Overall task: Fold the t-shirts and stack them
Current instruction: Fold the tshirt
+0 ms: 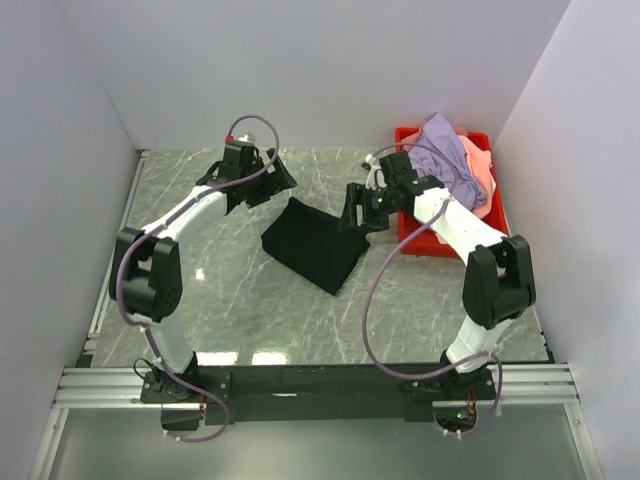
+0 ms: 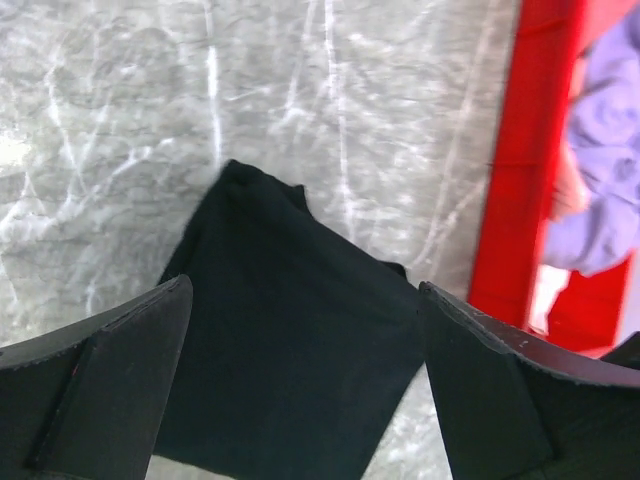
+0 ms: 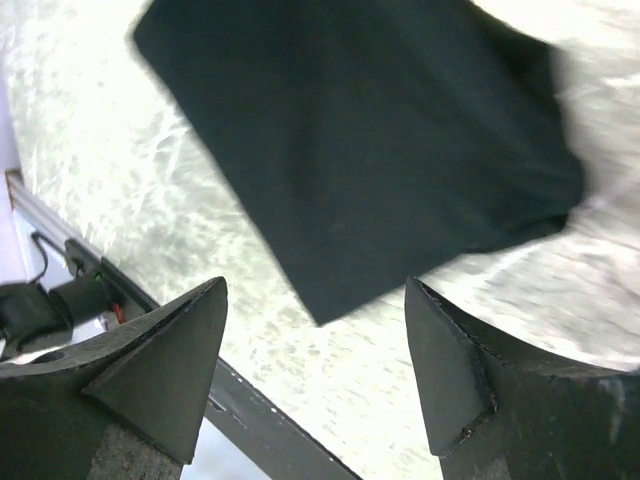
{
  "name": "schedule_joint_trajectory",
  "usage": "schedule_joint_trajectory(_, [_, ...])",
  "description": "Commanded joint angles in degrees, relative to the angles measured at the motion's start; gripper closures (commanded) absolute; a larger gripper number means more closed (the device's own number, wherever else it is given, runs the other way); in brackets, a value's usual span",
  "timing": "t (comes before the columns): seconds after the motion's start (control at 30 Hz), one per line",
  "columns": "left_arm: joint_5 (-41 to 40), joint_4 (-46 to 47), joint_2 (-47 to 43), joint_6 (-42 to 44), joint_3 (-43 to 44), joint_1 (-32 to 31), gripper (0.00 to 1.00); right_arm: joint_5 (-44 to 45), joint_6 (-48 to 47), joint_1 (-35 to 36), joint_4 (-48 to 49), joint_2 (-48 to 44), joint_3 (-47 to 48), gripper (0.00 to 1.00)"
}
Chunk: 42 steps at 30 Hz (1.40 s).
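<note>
A folded black t-shirt (image 1: 315,243) lies flat on the marble table, also seen in the left wrist view (image 2: 290,340) and the right wrist view (image 3: 360,140). My left gripper (image 1: 278,183) hangs just above its far left corner, open, nothing between the fingers (image 2: 305,385). My right gripper (image 1: 358,208) hovers at its far right edge, open and empty (image 3: 315,370). A lavender t-shirt (image 1: 448,150) and a salmon-pink t-shirt (image 1: 482,172) are heaped in the red bin.
The red plastic bin (image 1: 425,243) stands at the back right against the wall, its red wall (image 2: 515,170) close to the black shirt. White walls enclose the table on three sides. A black rail (image 3: 270,425) runs along the near edge.
</note>
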Motion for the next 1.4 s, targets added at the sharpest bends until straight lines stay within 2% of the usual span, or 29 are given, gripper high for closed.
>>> schedule_joint_trajectory(0.0, [2.5, 3.5, -3.4, -0.3, -3.5, -0.4, 0.01, 0.7, 1.2, 2.7, 4.5, -3.5, -1.7, 0.21])
schedule_joint_trajectory(0.13, [4.5, 5.1, -3.7, -1.2, -7.3, -1.1, 0.0, -2.2, 3.2, 4.5, 8.1, 0.1, -0.5, 0.21])
schedule_joint_trajectory(0.47, [6.4, 6.6, -0.6, -2.6, -14.0, -1.9, 0.01, -5.4, 9.7, 4.8, 13.7, 18.9, 15.1, 0.21])
schedule_joint_trajectory(0.67, [4.4, 6.3, -0.7, -2.8, -18.2, -1.9, 0.01, -8.0, 12.1, 2.4, 14.4, 27.9, 22.2, 0.21])
schedule_joint_trajectory(0.9, [3.6, 7.4, -3.6, -4.6, -24.5, -2.4, 0.01, -6.8, 12.7, 2.0, 12.4, 33.5, 29.0, 0.21])
schedule_joint_trajectory(1.03, [0.4, 5.9, -9.1, -5.1, -27.3, -4.4, 0.01, -5.9, 11.5, 2.1, 9.2, 33.8, 34.6, 0.21])
schedule_joint_trajectory(1.2, [-5.9, 2.9, -16.8, -5.8, -29.2, -7.9, 0.01, -4.4, 7.2, 2.8, 3.8, 27.4, 37.1, 0.21])
schedule_joint_trajectory(1.3, [-9.9, -0.3, -22.7, -6.1, -30.5, -9.0, 0.01, -2.1, 3.2, 4.0, 2.3, 19.4, 32.0, 0.21])
schedule_joint_trajectory(1.37, [-12.2, -2.6, -26.5, -6.2, -31.0, -9.0, 0.01, -0.4, 2.1, 4.6, 3.9, 11.6, 22.2, 0.2])
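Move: The folded black t-shirt lies askew with its middle about 15 cm back and 9 cm right of the left hand, some 11 cm below; its far-left corner is almost under that hand, 1 cm back and 3 cm right. From the right hand the shirt's middle is about 12 cm left, 3 cm back and 9 cm below, its right corner 4 cm right and 1 cm back. The red bin's middle is 27 cm right of the right hand and 13 cm ahead. Over the askew black shirt both empty, open hands sweep opposite ways to turn it straight: the left comes back about 14 cm across its left part, sinking some 10 cm and then rising again, while the right swings left and forward over the far edge, roughly 13 cm out, dips 8 cm, then climbs to its old height and eases back. Both grippers stay open. ##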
